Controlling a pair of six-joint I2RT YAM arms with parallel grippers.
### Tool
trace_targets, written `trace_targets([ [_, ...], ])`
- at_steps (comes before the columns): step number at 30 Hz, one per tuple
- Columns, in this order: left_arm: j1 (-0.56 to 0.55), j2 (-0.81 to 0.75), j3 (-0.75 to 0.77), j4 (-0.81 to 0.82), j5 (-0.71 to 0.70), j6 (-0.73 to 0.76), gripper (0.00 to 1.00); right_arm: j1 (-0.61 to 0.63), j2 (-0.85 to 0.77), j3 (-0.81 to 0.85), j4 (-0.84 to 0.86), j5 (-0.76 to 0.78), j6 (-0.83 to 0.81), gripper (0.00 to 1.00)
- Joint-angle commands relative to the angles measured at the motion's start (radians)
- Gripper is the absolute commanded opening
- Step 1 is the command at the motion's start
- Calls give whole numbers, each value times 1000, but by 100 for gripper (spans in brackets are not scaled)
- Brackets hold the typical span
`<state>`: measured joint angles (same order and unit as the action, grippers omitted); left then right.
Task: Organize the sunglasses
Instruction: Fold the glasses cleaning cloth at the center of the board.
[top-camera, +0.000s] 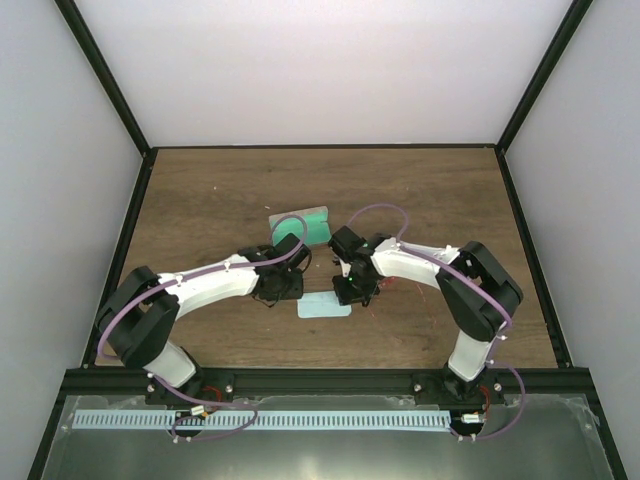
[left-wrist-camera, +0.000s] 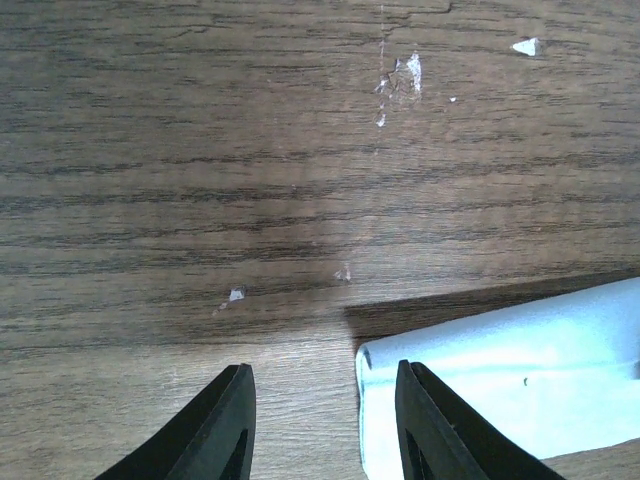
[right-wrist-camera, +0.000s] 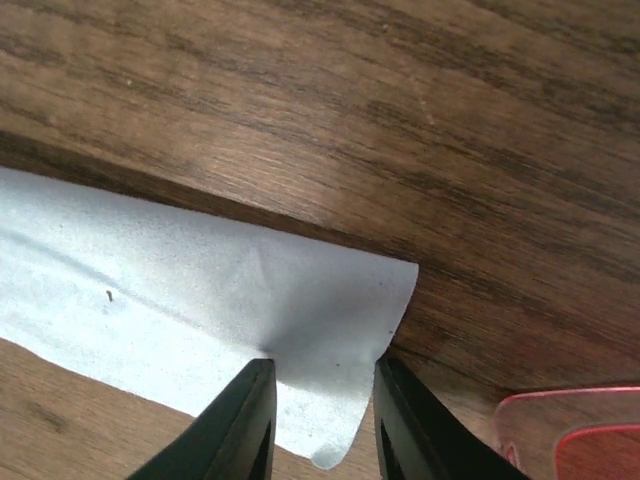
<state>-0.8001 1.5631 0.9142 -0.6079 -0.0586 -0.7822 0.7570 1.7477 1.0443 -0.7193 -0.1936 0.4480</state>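
The sunglasses (right-wrist-camera: 585, 440) show as a red-tinted lens and thin red rim at the bottom right of the right wrist view, just right of my right gripper (right-wrist-camera: 323, 362). That gripper stands open, low over the table, with a corner of the light-blue cloth (right-wrist-camera: 200, 300) between its fingers. My left gripper (left-wrist-camera: 322, 368) is open too. It straddles the opposite end of the cloth (left-wrist-camera: 500, 380), with one finger over bare wood and the other over the fabric. From above, both grippers meet at the cloth (top-camera: 325, 307) in mid-table.
The grey case with green lining (top-camera: 305, 228) lies open just behind the two grippers. The wooden table (top-camera: 200, 200) is ringed by a black frame and white walls. Small white flecks (left-wrist-camera: 410, 72) mark the wood.
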Motion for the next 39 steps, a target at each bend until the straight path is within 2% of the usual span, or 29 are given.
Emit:
trace_targets([
  [1, 1, -10, -9, -4, 2, -9, 39, 10, 26, 0, -3, 8, 9, 26],
  [14, -7, -2, -22, -7, 24, -14, 39, 11, 34, 9, -9, 14, 16, 2],
  [31, -59, 148, 49, -19, 74, 22, 39, 11, 33, 11, -12, 9, 18, 2],
  [39, -66, 149, 59, -42, 78, 27, 35, 10, 32, 12, -15, 14, 16, 2],
])
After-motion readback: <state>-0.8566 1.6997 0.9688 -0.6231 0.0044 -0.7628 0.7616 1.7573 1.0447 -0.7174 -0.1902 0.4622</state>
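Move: The half-folded cleaning cloth's middle lies about 7 cm to the left hand's right, 3 cm back and 3 cm below, its left end only some 2 cm to the right. From the right hand, already over the right end, that middle is about 4 cm left, 1 cm back and 1 cm below. The open green case stands 15 cm beyond the cloth and 5 cm left of it; the red sunglasses lie 9 cm right of the right hand and 1 cm ahead. The right hand stays put just over the table while its part-open fingers close fully and pinch up a bit of the cloth near its right end, then keep that hold. After a short pause the left hand sinks about 3 cm while drawing back some 2 cm, its fingertips tilting slightly back towards the base, then slides a further 2 cm or so right to the cloth's left end, where its still-open fingers straddle the edge near the far corner; whether they touch the cloth can't be seen. ##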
